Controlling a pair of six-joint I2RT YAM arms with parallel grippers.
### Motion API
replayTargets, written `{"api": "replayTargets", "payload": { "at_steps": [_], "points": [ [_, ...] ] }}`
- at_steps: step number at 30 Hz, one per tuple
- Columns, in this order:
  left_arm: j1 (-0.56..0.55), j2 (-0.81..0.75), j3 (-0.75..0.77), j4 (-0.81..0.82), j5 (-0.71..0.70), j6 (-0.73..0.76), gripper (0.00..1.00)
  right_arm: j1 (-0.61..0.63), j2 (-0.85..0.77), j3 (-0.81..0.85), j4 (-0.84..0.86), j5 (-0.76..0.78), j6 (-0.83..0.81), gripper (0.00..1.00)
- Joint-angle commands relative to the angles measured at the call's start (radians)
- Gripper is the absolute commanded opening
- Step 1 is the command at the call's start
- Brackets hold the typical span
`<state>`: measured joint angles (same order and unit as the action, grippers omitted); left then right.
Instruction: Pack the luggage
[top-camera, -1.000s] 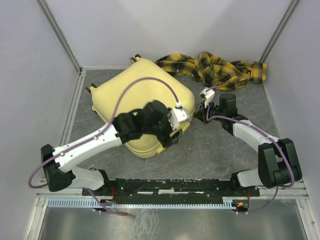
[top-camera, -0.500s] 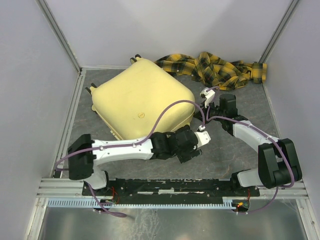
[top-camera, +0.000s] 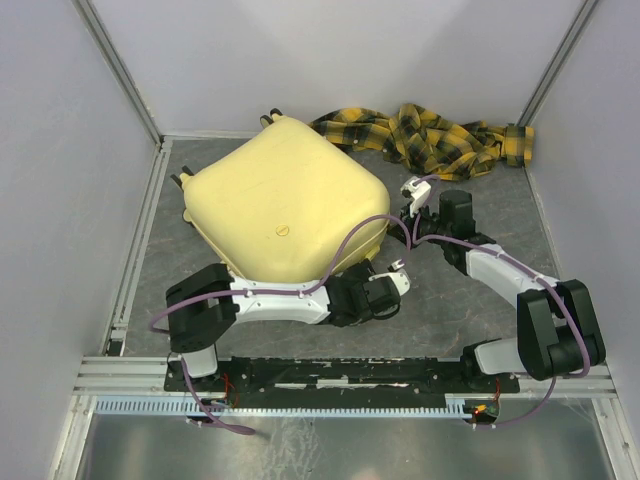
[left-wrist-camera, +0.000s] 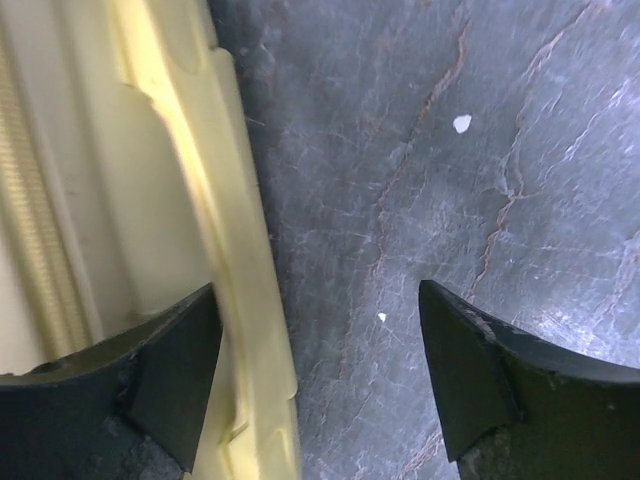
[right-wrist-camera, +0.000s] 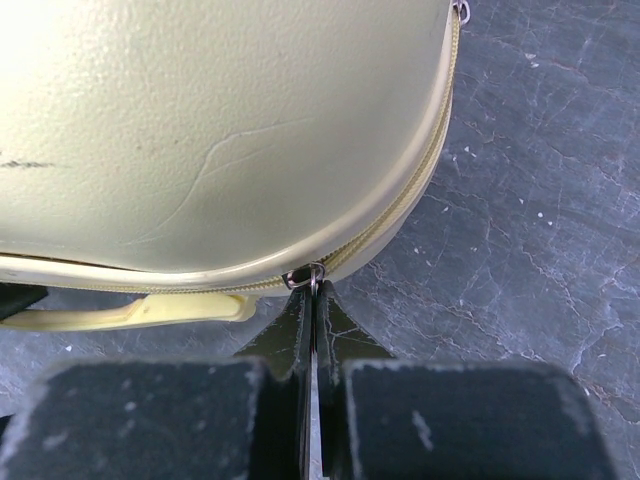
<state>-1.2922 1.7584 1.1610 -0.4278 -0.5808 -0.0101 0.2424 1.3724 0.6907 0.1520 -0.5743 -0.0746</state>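
Observation:
The luggage, a pale-yellow hard-shell suitcase, lies closed on the dark table. In the right wrist view its shell fills the top. My right gripper is shut on the metal zipper pull at the rounded corner. In the top view that gripper sits against the suitcase's right corner. My left gripper is low at the suitcase's near-right edge. It is open, straddling the yellow handle strip just inside its left finger, with bare table across the gap.
A yellow-and-black plaid cloth lies crumpled along the back wall, behind the right arm. Grey walls close in the table on three sides. The suitcase's small wheels point to the back left.
My left arm has come down off the suitcase lid and now lies low at the near-right edge, gripper open. The right gripper has stayed shut at the corner.

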Motion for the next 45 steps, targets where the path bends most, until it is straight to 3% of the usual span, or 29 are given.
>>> {"api": "replayTargets", "payload": {
  "at_steps": [1,5,7,11,12,20,28,32,45],
  "points": [
    [0.047,0.034,-0.046,0.022,0.055,-0.076,0.80,0.013,-0.054,0.001,0.123,-0.017,0.016,0.02],
    [0.071,0.046,-0.076,0.038,0.152,-0.069,0.66,0.012,-0.062,-0.003,0.121,-0.010,0.005,0.02],
    [0.071,0.030,-0.110,0.059,0.178,-0.020,0.54,0.012,-0.064,-0.005,0.119,-0.003,-0.005,0.02],
    [0.071,-0.034,-0.185,0.067,0.218,0.085,0.09,0.012,-0.086,-0.011,0.098,0.035,-0.052,0.02],
    [0.070,-0.057,-0.204,0.067,0.217,0.109,0.03,0.010,-0.097,-0.016,0.088,0.047,-0.071,0.02],
    [0.071,-0.288,-0.394,0.078,0.286,0.350,0.03,-0.004,-0.197,-0.081,-0.005,0.030,-0.218,0.02],
    [0.071,-0.546,-0.579,0.000,0.500,0.626,0.03,-0.014,-0.315,-0.141,-0.072,0.078,-0.327,0.02],
    [0.071,-0.667,-0.661,-0.035,0.572,0.766,0.03,-0.016,-0.287,-0.117,-0.040,0.076,-0.292,0.02],
    [0.071,-0.767,-0.727,-0.207,0.669,1.025,0.03,-0.012,-0.085,0.036,0.103,-0.063,-0.181,0.02]
  ]
}}
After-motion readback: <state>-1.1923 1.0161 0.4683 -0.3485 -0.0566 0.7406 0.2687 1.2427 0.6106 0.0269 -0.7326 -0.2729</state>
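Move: The suitcase handle lies just by the left hand's open fingers, about 2 cm to the left, 1 cm ahead and 3 cm lower; the zip pull is some 8 cm ahead and 6 cm right of that hand, 2 cm higher, and the case's middle about 14 cm ahead and 15 cm left. From the right hand, already pinching that zip pull, the second pull is about 9 cm straight ahead at its height, and the handle 8 cm back, 9 cm left and 5 cm lower. The left hand sinks about 2.5 cm while edging left, shuts its fingers on the suitcase handle, then, level, drags it left and back towards the bases, some 13 cm in all, turning clockwise about 45 degrees with the case. The right hand keeps its pinch on the zip pull at the corner and, once the handle is gripped, draws back about 7 cm, then eases slightly forward and left, turning counter-clockwise some 15 degrees. ##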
